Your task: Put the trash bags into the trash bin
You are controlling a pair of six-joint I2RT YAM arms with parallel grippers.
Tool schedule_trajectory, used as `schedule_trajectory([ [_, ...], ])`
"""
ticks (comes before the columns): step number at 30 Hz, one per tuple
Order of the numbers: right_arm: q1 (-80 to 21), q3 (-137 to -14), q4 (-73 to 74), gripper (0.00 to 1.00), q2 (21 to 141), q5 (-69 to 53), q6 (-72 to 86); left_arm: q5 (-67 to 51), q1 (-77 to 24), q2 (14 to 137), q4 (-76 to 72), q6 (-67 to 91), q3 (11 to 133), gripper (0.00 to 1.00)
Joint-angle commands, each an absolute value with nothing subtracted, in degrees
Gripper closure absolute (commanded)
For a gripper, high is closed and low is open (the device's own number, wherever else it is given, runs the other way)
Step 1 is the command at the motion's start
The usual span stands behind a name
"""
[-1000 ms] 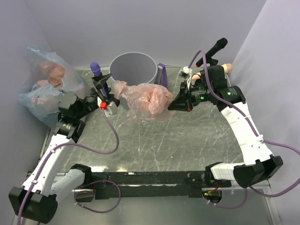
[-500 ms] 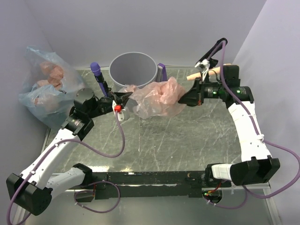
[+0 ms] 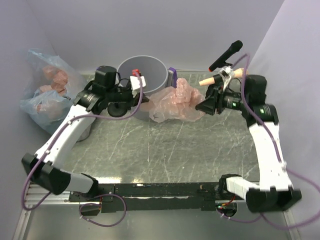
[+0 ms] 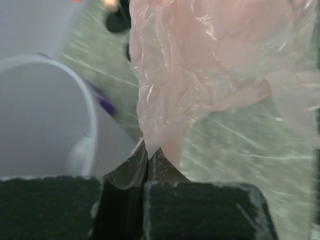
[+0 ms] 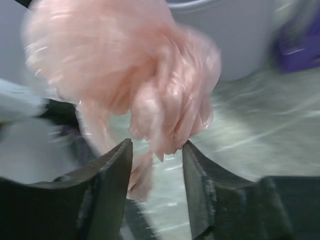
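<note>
A crumpled pink trash bag (image 3: 175, 102) hangs in the air from my left gripper, in front and right of the grey trash bin (image 3: 142, 75). My left gripper (image 3: 144, 101) is at the bin's front and is shut on the bag's left corner; in the left wrist view the jaws (image 4: 148, 152) pinch the pink film (image 4: 210, 65) beside the bin's rim (image 4: 75, 95). My right gripper (image 3: 202, 106) is at the bag's right end and stands open. In the right wrist view the bag (image 5: 125, 65) hangs loosely into the gap of that gripper (image 5: 156, 160). A second, clear bluish trash bag (image 3: 45, 90) sits at the far left.
A small purple box (image 3: 172, 77) stands right of the bin. A black microphone (image 3: 227, 54) and a peach cone (image 3: 210, 80) are at the back right, behind the right arm. Walls close in on the left, back and right.
My left gripper has shut on the pink bag's corner and swung up to the bin. The right gripper has opened, let go of the bag and drawn back to the right.
</note>
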State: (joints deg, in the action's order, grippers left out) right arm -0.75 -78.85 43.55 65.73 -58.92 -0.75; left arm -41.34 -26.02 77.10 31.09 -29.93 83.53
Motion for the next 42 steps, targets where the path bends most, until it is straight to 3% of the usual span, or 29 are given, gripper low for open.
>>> schedule_trajectory([
  [1, -0.6, -74.5, 36.1, 0.44, 56.2, -44.8, -8.3, -45.7, -25.4, 80.5, 43.0, -21.9, 88.7, 0.99],
  [6, -0.6, -74.4, 42.2, 0.23, 55.0, -46.5, -12.6, -47.9, -24.8, 81.3, 41.0, -17.8, 89.0, 0.99],
  [12, -3.2, -65.1, 41.8, 0.22, 46.5, -48.2, -29.5, -50.4, -23.6, 86.7, 39.5, -6.2, 92.5, 0.99],
  [16, -9.6, -59.7, 42.5, 0.23, 42.6, -44.7, -35.7, -54.4, -20.6, 85.9, 28.9, 9.5, 86.3, 0.99],
  [21, -21.7, -52.9, 36.1, 0.24, 41.4, -38.6, -35.5, -62.0, -17.3, 87.3, 18.6, 22.3, 84.5, 0.99],
  [26, -26.4, -50.5, 26.5, 0.23, 47.1, -32.6, -27.4, -65.9, -16.1, 90.7, 11.1, 29.9, 87.7, 0.99],
  [28, -26.9, -50.9, 22.7, 0.01, 49.6, -30.3, -23.0, -65.6, -15.9, 91.5, 9.7, 31.1, 88.9, 0.99],
  [37, -31.0, -54.6, 10.7, 0.01, 62.0, -27.2, -12.9, -66.2, -15.5, 93.3, 4.3, 35.8, 89.6, 0.99],
  [40, -33.4, -55.1, 9.3, 0.03, 64.1, -15.3, -10.3, -66.6, -15.1, 93.5, 4.3, 35.7, 89.8, 0.99],
  [42, -33.7, -55.5, 9.1, 0.12, 64.8, -8.9, -9.0, -66.4, -14.8, 93.3, 4.7, 35.1, 89.6, 0.99],
])
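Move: The trash bin's middle is about 13 cm ahead of the left hand and some 20 cm below it; that hand already grips one end of the pink trash bag. The bag's bulk lies about 12 cm left and 4 cm ahead of the right hand, level with it. The purple holder stands roughly 14 cm right of the bin and 4 cm farther out, the purple microphone 15 cm left of the bin, level with it. The pink bag stays pinched in the left fingers, which dip about 3 cm, then carry it 4 cm forward towards the bin while the wrist rolls some 55 degrees, fingers ending nearly level. The right hand opens wide, swings back and down, then left and forward to the bag's hanging part, ending 13 cm lower with its fingers spread about it; contact there can't be seen. ##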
